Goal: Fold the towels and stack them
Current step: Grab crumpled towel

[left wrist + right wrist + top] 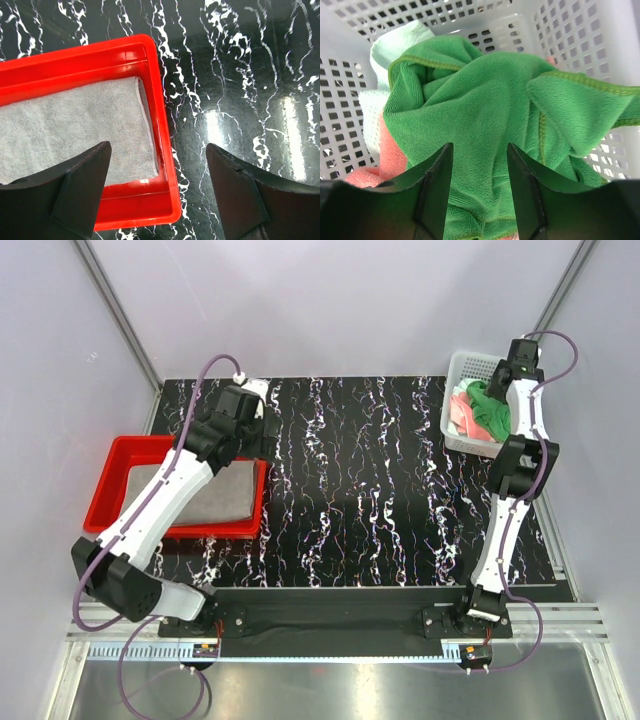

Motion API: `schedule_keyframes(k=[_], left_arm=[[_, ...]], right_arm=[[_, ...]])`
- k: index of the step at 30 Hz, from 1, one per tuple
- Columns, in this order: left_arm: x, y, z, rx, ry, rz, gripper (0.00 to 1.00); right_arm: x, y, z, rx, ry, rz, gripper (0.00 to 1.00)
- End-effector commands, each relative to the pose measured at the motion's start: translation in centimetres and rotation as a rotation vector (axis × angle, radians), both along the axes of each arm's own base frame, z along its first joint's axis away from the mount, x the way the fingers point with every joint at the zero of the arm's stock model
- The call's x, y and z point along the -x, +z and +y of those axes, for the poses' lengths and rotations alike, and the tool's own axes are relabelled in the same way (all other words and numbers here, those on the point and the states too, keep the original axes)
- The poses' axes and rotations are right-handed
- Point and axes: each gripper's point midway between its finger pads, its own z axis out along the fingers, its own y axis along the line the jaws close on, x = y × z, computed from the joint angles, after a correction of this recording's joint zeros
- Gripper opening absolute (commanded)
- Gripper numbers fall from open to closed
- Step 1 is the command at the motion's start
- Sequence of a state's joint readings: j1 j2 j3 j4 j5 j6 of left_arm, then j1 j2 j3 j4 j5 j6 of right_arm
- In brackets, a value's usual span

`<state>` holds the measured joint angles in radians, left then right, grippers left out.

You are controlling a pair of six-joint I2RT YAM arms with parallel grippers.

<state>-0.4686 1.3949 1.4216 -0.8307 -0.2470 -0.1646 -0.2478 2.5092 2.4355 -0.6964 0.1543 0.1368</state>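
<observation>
A bright green towel [485, 95] lies crumpled on top inside the white basket [340, 100], over a salmon-pink towel [390, 150] and a pale mint towel [395, 42]. My right gripper [480, 147] is down in the basket [462, 365], half-open and closing, its fingers pressed into the green towel [488, 410] with a fold of it between them. The grey towel [75, 130] lies folded flat in the red tray [160, 100]. My left gripper [157, 150] hangs open and empty above the tray's right rim.
The red tray [110, 480] sits at the table's left with the grey towel [215, 495] in it. The basket stands at the far right corner. The black marbled tabletop [350, 480] stretches between them. Grey walls enclose the table.
</observation>
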Motion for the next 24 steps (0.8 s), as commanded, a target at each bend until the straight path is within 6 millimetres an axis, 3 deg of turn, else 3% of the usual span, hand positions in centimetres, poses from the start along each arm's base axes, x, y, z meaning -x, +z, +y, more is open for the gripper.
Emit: schedule_keyframes(k=[1,5,7,11,13,15,16,18,19,20,21,22,24], left_arm=[[-0.2,5.6,0.1,0.064,-0.004,-0.147,0.81],[0.1,6.8,0.1,0.096,-0.004,-0.189,0.81],[0.5,6.8,0.1,0.096,-0.016,-0.187,0.82],[1.0,7.8,-0.4,0.137,-0.041,-0.205,0.81],[1.0,8.8,-0.8,0.168,-0.057,-0.231,0.81],[1.0,9.2,-0.8,0.176,-0.057,-0.243,0.81],[1.0,9.1,-0.7,0.175,-0.055,-0.253,0.81],[1.1,9.0,-0.6,0.17,-0.059,-0.256,0.81],[1.0,9.0,-0.6,0.17,-0.055,-0.256,0.81],[1.0,9.3,-0.6,0.173,-0.054,-0.26,0.81],[1.0,9.6,-0.7,0.178,-0.054,-0.262,0.81],[1.3,9.8,-0.6,0.183,-0.047,-0.257,0.81],[1.7,11.3,-0.4,0.207,-0.048,-0.306,0.82]], right_arm=[[-0.9,2.1,-1.7,-0.011,-0.039,-0.079,0.54],[-0.9,0.5,-1.8,-0.029,-0.035,-0.062,0.36],[-1.0,0.5,-2.0,-0.07,-0.028,-0.075,0.36],[-1.3,1.0,-2.2,-0.129,-0.028,-0.117,0.24],[-1.5,1.6,-2.1,-0.13,-0.012,-0.13,0.05],[-1.6,3.3,-2.3,-0.106,0.003,-0.157,0.0],[-1.7,5.5,-1.7,-0.11,0.04,-0.196,0.0],[-1.6,8.2,-1.0,-0.108,0.076,-0.232,0.0],[-1.2,11.5,-0.7,-0.099,0.086,-0.283,0.0],[-0.8,13.4,-0.2,-0.111,0.091,-0.312,0.0],[-0.4,15.3,1.0,-0.146,0.137,-0.343,0.0],[0.6,19.2,2.2,-0.149,0.169,-0.401,0.0],[1.9,23.0,5.1,-0.191,0.24,-0.46,0.0]])
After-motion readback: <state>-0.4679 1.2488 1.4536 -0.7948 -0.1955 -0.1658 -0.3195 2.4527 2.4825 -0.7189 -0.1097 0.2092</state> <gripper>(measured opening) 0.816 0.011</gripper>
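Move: The green towel lies crumpled in the white basket, its middle about 4 cm below the right hand, some 2 cm back and 2 cm to the right. The pink towel is roughly 7 cm to that hand's left, 6 cm back and 5 cm below; the white cloth lies about 7 cm left, level fore and aft, 5 cm below. From the left hand the green towel is some 25 cm ahead, 66 cm right and 16 cm lower. The green towel is pinched from above between the right fingers, which shut from half open as the hand eases about 2 cm right and sinks 1.5 cm into the folds; the hand then lifts the pinched fold some 6.5 cm, drifting back left and tilting a little. The open left hand rises about 6.5 cm above the red tray's right edge, its fingers tipping up 10 degrees. ##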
